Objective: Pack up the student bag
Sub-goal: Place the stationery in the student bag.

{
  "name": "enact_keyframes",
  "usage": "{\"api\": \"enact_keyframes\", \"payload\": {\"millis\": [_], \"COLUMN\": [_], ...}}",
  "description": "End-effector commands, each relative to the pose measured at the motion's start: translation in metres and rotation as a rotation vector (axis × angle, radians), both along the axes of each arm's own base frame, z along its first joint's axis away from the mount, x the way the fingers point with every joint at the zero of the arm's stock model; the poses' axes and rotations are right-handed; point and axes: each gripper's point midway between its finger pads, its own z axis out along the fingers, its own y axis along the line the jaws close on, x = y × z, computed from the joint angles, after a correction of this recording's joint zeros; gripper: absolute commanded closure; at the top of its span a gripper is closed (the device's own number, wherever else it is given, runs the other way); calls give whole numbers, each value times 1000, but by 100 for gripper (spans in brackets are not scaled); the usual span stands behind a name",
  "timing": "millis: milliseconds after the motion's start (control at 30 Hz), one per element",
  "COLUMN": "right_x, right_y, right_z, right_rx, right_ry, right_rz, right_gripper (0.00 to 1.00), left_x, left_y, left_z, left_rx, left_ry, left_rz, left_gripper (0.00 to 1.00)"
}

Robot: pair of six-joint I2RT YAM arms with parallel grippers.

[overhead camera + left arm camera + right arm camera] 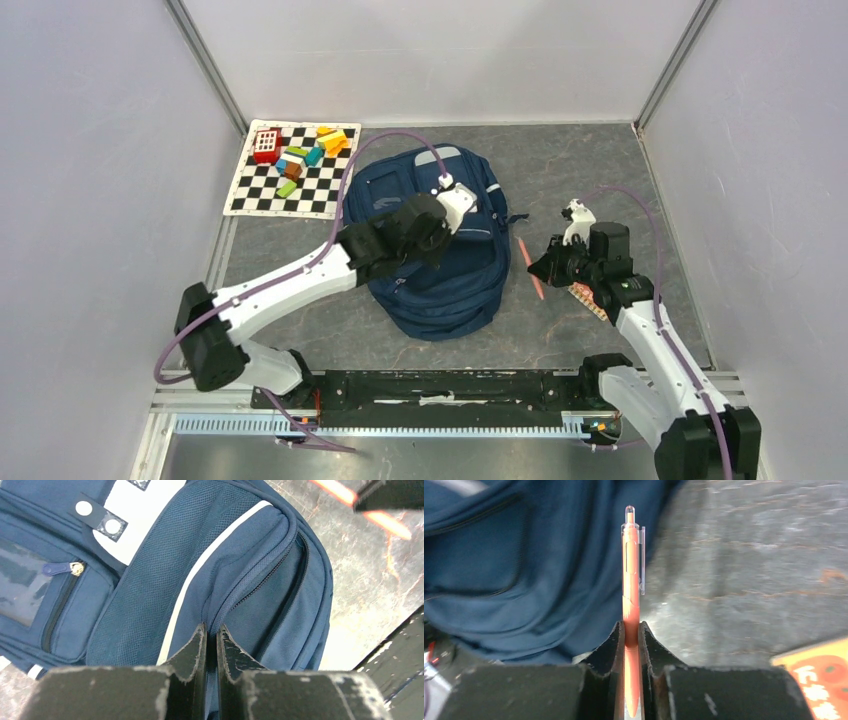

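Observation:
The student bag (440, 270), navy blue with pale stripes, lies flat in the middle of the table. My left gripper (432, 243) reaches over its centre. In the left wrist view this gripper (211, 630) is shut on a ridge of the bag's fabric (240, 570), where a zip line runs into the fingertips. My right gripper (545, 268) is just right of the bag, shut on an orange pen (528, 262). In the right wrist view the pen (630, 570) sticks straight out past the gripper (631, 627), clip end forward, beside the bag (524, 570).
A checkered mat (250, 195) with several coloured blocks and a red toy (266, 145) lies at the back left. An orange printed card (588, 300) lies under the right wrist, also low right in its view (819, 675). White walls close three sides.

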Motion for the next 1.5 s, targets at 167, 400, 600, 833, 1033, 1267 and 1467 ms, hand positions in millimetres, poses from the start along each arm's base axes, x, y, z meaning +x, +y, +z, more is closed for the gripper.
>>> {"api": "enact_keyframes", "payload": {"millis": [167, 400, 600, 833, 1033, 1267, 1467], "right_x": [-40, -40, -23, 6, 20, 7, -8], "right_y": [71, 94, 114, 126, 140, 152, 152], "right_z": [50, 58, 59, 75, 84, 62, 47], "right_rx": [286, 341, 400, 623, 683, 853, 859], "right_ry": [-19, -4, 29, 22, 17, 119, 142], "right_rz": [206, 212, 113, -147, -286, -434, -530], "right_gripper": [100, 100, 100, 100, 100, 100, 100], "left_x": [37, 25, 8, 6, 2, -2, 2], "left_y": [-47, -52, -58, -59, -60, -60, -56], "left_z": [38, 37, 43, 44, 50, 58, 58], "left_rx": [-312, -365, -405, -426, -446, -458, -443], "left_ry": [109, 85, 86, 99, 93, 60, 41], "left_rz": [39, -63, -158, -159, -184, -221, -202], "left_gripper": [98, 98, 98, 98, 98, 98, 98]}}
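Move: The open mouth of the bag lies about 18 cm to the left of the right hand, which already holds an orange pen, roughly 1 cm back and 2 cm lower. From that hand the white clasp panel is some 14 cm ahead and 18 cm left, the bag's strap end 14 cm ahead and 6 cm left, and the orange notepad 3 cm back and 14 cm right. For the left hand, gripping the bag's edge, the mouth is about 4 cm right, 1 cm back and 6 cm below. Still pinching the pen, the right hand swings some 16 cm left to the bag's mouth, first rising about 5 cm and drawing back, then coming forward and dipping slightly at the end, while the wrist rolls roughly 50 degrees, left side up. The left fingers keep their pinch on the bag's edge and carry it about 4 cm right, towards the incoming pen, rolling left side down and tipping down. ##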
